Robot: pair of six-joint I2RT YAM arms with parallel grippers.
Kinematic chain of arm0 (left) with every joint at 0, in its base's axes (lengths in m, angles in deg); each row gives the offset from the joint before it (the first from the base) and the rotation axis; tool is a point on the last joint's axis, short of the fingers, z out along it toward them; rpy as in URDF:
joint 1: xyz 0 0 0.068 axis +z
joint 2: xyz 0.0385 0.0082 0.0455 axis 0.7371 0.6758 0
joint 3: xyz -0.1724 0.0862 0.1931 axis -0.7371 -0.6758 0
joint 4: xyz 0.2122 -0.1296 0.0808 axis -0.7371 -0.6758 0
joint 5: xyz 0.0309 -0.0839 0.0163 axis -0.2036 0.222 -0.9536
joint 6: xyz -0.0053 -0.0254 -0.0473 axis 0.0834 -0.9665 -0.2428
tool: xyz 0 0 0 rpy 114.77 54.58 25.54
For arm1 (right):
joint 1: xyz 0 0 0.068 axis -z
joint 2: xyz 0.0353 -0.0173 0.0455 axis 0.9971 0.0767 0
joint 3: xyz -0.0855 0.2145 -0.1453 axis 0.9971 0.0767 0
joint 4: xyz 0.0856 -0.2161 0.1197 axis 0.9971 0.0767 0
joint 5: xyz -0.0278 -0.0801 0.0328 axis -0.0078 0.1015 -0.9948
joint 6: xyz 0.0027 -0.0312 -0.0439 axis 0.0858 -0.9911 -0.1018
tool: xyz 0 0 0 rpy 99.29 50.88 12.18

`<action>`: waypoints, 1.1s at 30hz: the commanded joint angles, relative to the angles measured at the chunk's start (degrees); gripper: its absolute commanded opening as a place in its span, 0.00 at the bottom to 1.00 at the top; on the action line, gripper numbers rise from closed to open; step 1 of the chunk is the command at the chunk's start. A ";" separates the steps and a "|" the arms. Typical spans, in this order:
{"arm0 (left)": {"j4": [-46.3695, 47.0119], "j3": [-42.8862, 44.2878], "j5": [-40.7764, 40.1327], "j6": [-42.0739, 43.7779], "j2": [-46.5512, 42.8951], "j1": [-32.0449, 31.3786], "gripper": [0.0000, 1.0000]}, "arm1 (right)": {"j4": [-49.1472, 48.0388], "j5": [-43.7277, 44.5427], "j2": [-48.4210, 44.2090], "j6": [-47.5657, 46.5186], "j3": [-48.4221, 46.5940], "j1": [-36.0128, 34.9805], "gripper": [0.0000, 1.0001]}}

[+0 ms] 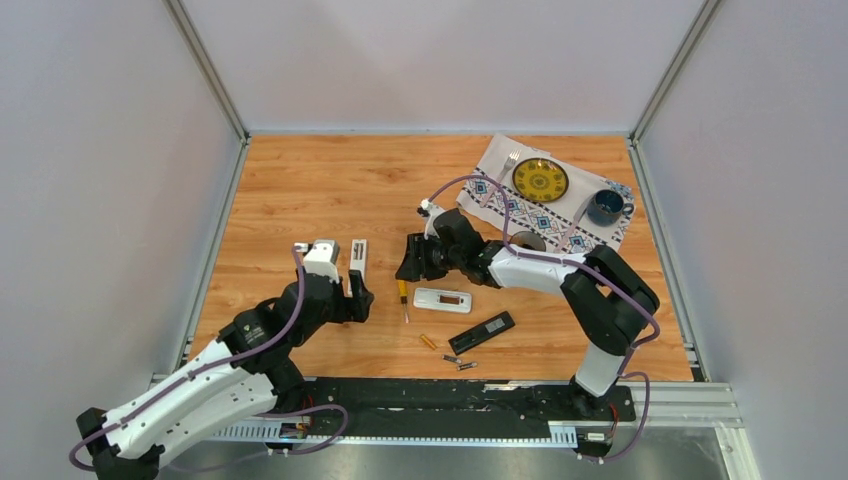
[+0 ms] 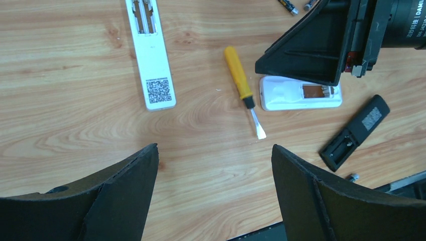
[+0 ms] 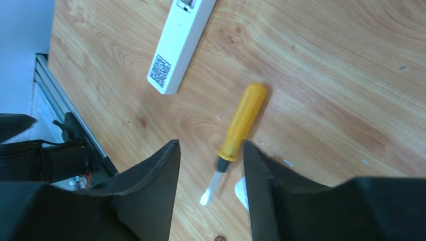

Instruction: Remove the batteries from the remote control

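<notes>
A short white remote control [image 1: 443,298] lies with its battery bay open [image 2: 300,94], showing a brown inside. Loose batteries lie near the front edge: a golden one [image 1: 428,341] and two dark ones [image 1: 459,362]. Two more dark batteries [image 2: 289,6] show at the top of the left wrist view. My right gripper [image 1: 408,268] [image 3: 211,145] is open just above a yellow-handled screwdriver [image 3: 242,123], which lies on the wood between the fingers. My left gripper [image 1: 358,300] [image 2: 214,148] is wide open over bare wood, holding nothing.
A long white remote [image 1: 358,262] [image 2: 150,55] with a QR label lies left of the screwdriver [image 1: 403,293]. A black remote [image 1: 481,331] [image 2: 355,131] lies back up with an empty bay. At the back right is a patterned cloth [image 1: 500,205] with a yellow plate [image 1: 540,180] and a blue cup [image 1: 606,207].
</notes>
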 commanded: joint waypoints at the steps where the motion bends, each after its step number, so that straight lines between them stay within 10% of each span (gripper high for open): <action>1: -2.77 5.38 -2.21 3.39 4.21 0.28 0.89 | 0.32 2.31 0.47 0.17 -2.07 -0.14 0.57; 11: -2.07 10.57 -4.59 7.78 9.49 0.28 0.89 | 2.43 9.07 -7.24 -3.17 -0.06 -0.15 1.00; 33: 4.96 18.13 -3.09 12.44 22.76 0.28 0.89 | 14.65 37.64 -51.63 -12.92 12.60 2.49 1.00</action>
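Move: The screwdriver lies almost under the right hand, its middle about 3 cm back, 1 cm to the left and some 3 cm down, the handle just by the half-open fingers. Of the right hand, the opened white remote is about 7 cm right and 4 cm back, the QR-code remote 11 cm left and 3 cm ahead, both some 3 cm lower. From the left hand, the screwdriver is roughly 10 cm right, 4 cm ahead and 9 cm down. The screwdriver's yellow handle comes free as the right fingers, already part open, spread fully while the hand dips about 1 cm; the hand then rises steeply some 18 cm and swings about 15 cm right, away from the screwdriver, its fingers tipping up and turning clockwise. The left hand, open and empty, eases about 5 cm forward, up and right. ##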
